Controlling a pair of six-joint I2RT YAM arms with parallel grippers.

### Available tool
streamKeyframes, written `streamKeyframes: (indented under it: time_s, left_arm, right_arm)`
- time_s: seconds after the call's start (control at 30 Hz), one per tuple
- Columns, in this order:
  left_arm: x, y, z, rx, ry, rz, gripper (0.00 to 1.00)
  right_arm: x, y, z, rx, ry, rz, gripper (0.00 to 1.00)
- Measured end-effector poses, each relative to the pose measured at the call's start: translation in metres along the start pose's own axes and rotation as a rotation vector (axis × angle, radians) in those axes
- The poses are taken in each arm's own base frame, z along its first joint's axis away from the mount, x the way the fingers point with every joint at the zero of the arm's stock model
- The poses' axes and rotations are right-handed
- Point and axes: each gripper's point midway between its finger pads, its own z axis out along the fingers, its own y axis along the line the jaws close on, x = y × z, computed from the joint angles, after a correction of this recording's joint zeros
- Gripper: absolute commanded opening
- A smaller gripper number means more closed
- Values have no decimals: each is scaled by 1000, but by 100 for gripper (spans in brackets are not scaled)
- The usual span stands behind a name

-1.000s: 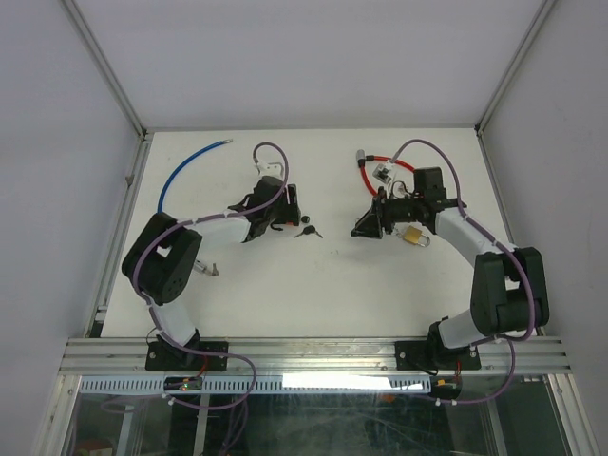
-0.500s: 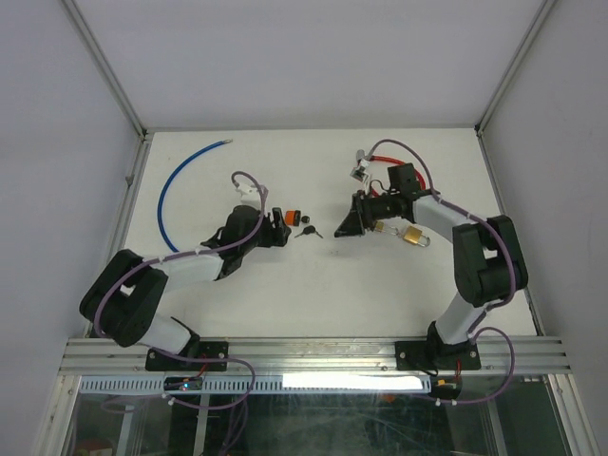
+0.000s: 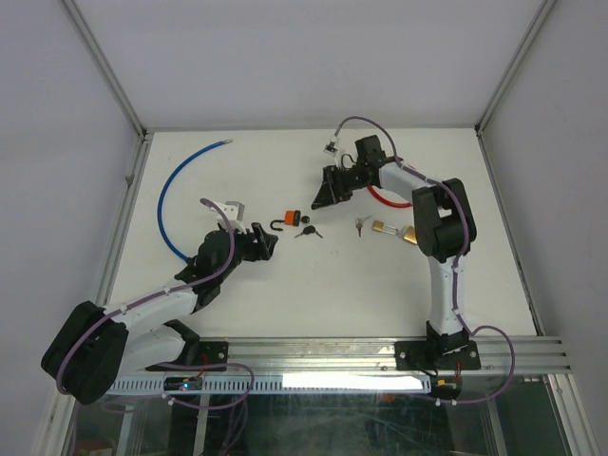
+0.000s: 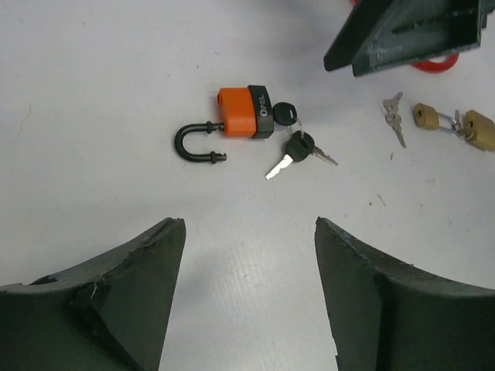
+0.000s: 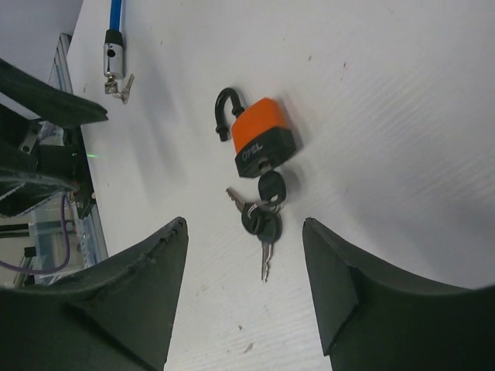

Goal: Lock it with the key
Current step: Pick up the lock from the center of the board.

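Note:
An orange padlock [image 3: 292, 218] lies flat on the white table, its black shackle [image 4: 193, 144] swung open. A black-headed key [image 4: 285, 114] sits in its keyhole, and two more keys [image 4: 298, 147] lie beside it on the same ring. My left gripper [image 3: 269, 243] is open and empty, just near-left of the padlock, which the left wrist view shows ahead of its fingertips [image 4: 249, 224]. My right gripper [image 3: 318, 199] is open and empty too, hovering far-right of the padlock [image 5: 261, 135]. The keys [image 5: 263, 216] lie just beyond its fingertips [image 5: 246, 224].
Two small brass padlocks [image 3: 399, 231] and a bunch of silver keys [image 3: 360, 225] lie right of the orange one. A red cable lock [image 3: 385, 198] lies under the right arm. A blue cable [image 3: 171, 190] curves along the far left, its metal end [image 5: 114, 54] in the right wrist view.
My left gripper has drawn back from the orange padlock toward the near left. My right arm has swung from the brass padlocks toward the back, and its jaws have widened.

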Motion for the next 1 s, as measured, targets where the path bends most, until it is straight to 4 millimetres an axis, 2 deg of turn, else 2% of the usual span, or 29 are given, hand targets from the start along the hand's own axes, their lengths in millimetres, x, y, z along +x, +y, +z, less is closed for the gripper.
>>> streamKeyframes:
  time_s: [0.1,0.17,0.33,0.5,0.73,0.87,1.0]
  left_arm:
    - [8,4,-2,-6,13,-7,61]
    - [9,4,-2,-6,12,-20,51]
    - [7,10,13,-21,26,-96,27]
    - [9,20,38,-27,68,-173,25]
    - [13,15,76,5,124,-189,25]
    - [25,15,93,12,170,-192,24]
    - [43,25,102,-10,219,-200,24]
  right_arm:
    - [-13,-5,13,12,17,-24,65]
    - [-16,-6,22,17,30,-36,65]
    - [-9,-11,38,23,64,-16,65]
    - [-1,-25,47,35,83,42,65]
    - [-4,-24,51,6,75,98,63]
    - [-2,-22,56,-30,73,135,63]
    - [-2,-20,59,-47,71,160,62]
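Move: The orange lock's body lies about 10 cm ahead, 6 to the right and 9 below the left hand. From the right hand it is some 8 cm left, 3 back and 7 below. Seen from the left hand, its open shackle is about 8 cm ahead and 2 right, and the black keys about 7 ahead and 10 right, both about 9 below. Left hand reaches forward and down about 7 cm to the shackle, part-closing; open right hand nears leftward, sinking. ##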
